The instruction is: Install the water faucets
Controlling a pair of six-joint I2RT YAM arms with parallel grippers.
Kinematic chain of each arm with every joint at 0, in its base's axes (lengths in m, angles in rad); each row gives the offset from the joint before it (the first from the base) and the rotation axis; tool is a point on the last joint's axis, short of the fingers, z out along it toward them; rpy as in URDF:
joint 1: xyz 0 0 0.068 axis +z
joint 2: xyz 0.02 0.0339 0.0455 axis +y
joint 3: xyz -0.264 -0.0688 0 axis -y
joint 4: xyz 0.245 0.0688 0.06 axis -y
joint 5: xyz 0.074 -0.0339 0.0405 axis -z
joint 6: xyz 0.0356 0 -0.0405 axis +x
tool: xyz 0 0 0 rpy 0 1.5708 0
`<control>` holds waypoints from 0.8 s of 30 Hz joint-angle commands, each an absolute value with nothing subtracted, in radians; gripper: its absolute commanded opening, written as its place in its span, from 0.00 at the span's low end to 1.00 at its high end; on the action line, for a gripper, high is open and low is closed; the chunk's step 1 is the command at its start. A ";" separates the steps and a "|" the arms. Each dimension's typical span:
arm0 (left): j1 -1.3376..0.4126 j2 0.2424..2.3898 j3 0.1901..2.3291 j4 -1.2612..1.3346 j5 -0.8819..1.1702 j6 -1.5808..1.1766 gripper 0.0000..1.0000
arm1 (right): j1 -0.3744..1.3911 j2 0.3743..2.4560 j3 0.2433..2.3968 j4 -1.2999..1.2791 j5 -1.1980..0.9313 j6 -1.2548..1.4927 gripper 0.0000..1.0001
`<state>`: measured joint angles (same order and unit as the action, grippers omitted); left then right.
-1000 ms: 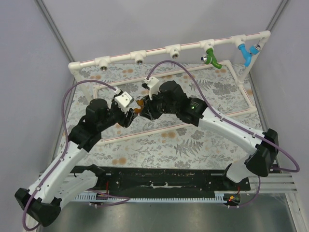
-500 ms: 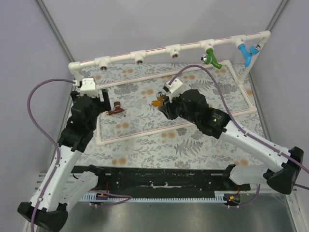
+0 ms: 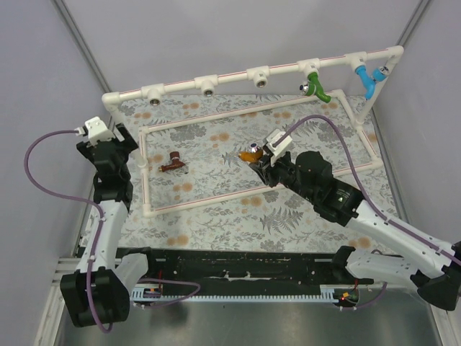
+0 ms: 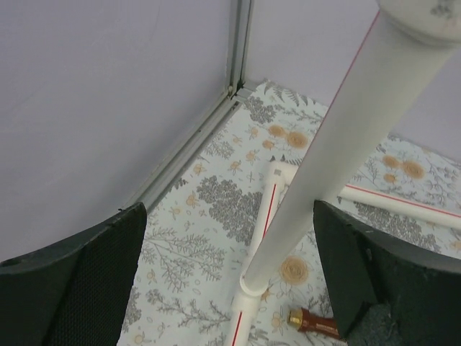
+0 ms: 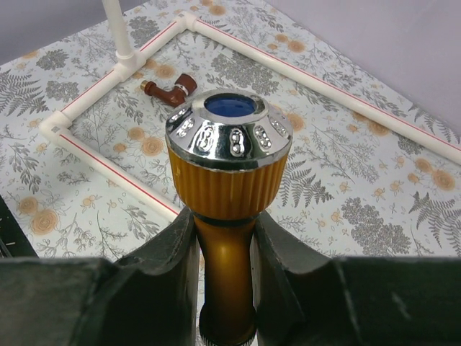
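Observation:
My right gripper (image 3: 259,158) is shut on the stem of the orange-yellow water faucet (image 3: 251,153), held above the middle of the mat. In the right wrist view the faucet (image 5: 229,166) stands upright between the fingers (image 5: 162,259), its chrome cap with a blue centre on top. The dark reddish-brown water faucet (image 3: 173,164) lies loose on the mat inside the low pipe frame and shows too in the left wrist view (image 4: 317,323) and the right wrist view (image 5: 169,90). My left gripper (image 3: 128,148) is open at the frame's left side. Its jaws straddle a white upright pipe (image 4: 324,151) without touching it.
A raised white pipe rail (image 3: 230,76) crosses the back with three open sockets; one socket (image 3: 207,86) is near the middle. A green tap (image 3: 315,88) and a light blue tap (image 3: 369,79) sit at its right end. Grey walls stand close on both sides.
The left gripper has opened and swung from the middle to the frame's left post, leaving the reddish-brown faucet on the mat. The right arm has drawn rightward with the orange-yellow faucet.

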<state>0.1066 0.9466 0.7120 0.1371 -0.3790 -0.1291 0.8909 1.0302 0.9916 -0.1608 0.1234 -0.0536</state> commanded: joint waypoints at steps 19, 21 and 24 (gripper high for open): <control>0.155 1.181 0.713 0.720 -0.005 -0.011 0.34 | 0.891 0.890 0.896 0.028 0.187 -0.297 0.00; 0.153 1.143 0.722 0.628 0.052 -0.002 0.19 | 0.891 0.891 0.899 0.035 0.213 -0.334 0.00; 0.147 1.039 0.738 0.429 0.045 -0.002 0.02 | 0.891 0.893 0.913 0.057 0.221 -0.426 0.00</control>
<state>0.1616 1.1610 0.6884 0.5953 -0.0116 -0.0154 0.8906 0.9108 0.8921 -0.0376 0.1860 -0.3038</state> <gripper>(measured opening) 0.340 0.350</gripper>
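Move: The left post of the rack stands about 7 cm ahead of the open left hand and 3 cm to its right; its top corner is some 8 cm up, and the brown faucet lies about 8 cm ahead, 16 cm right and 23 cm below. From the right hand, which already holds the orange faucet, the third socket is roughly 25 cm ahead, straight on and 4 cm up; the green faucet is 24 cm ahead, 18 cm right. Left hand reaches about 6 cm forward, pinches the left post; right carries the orange faucet right and up. ##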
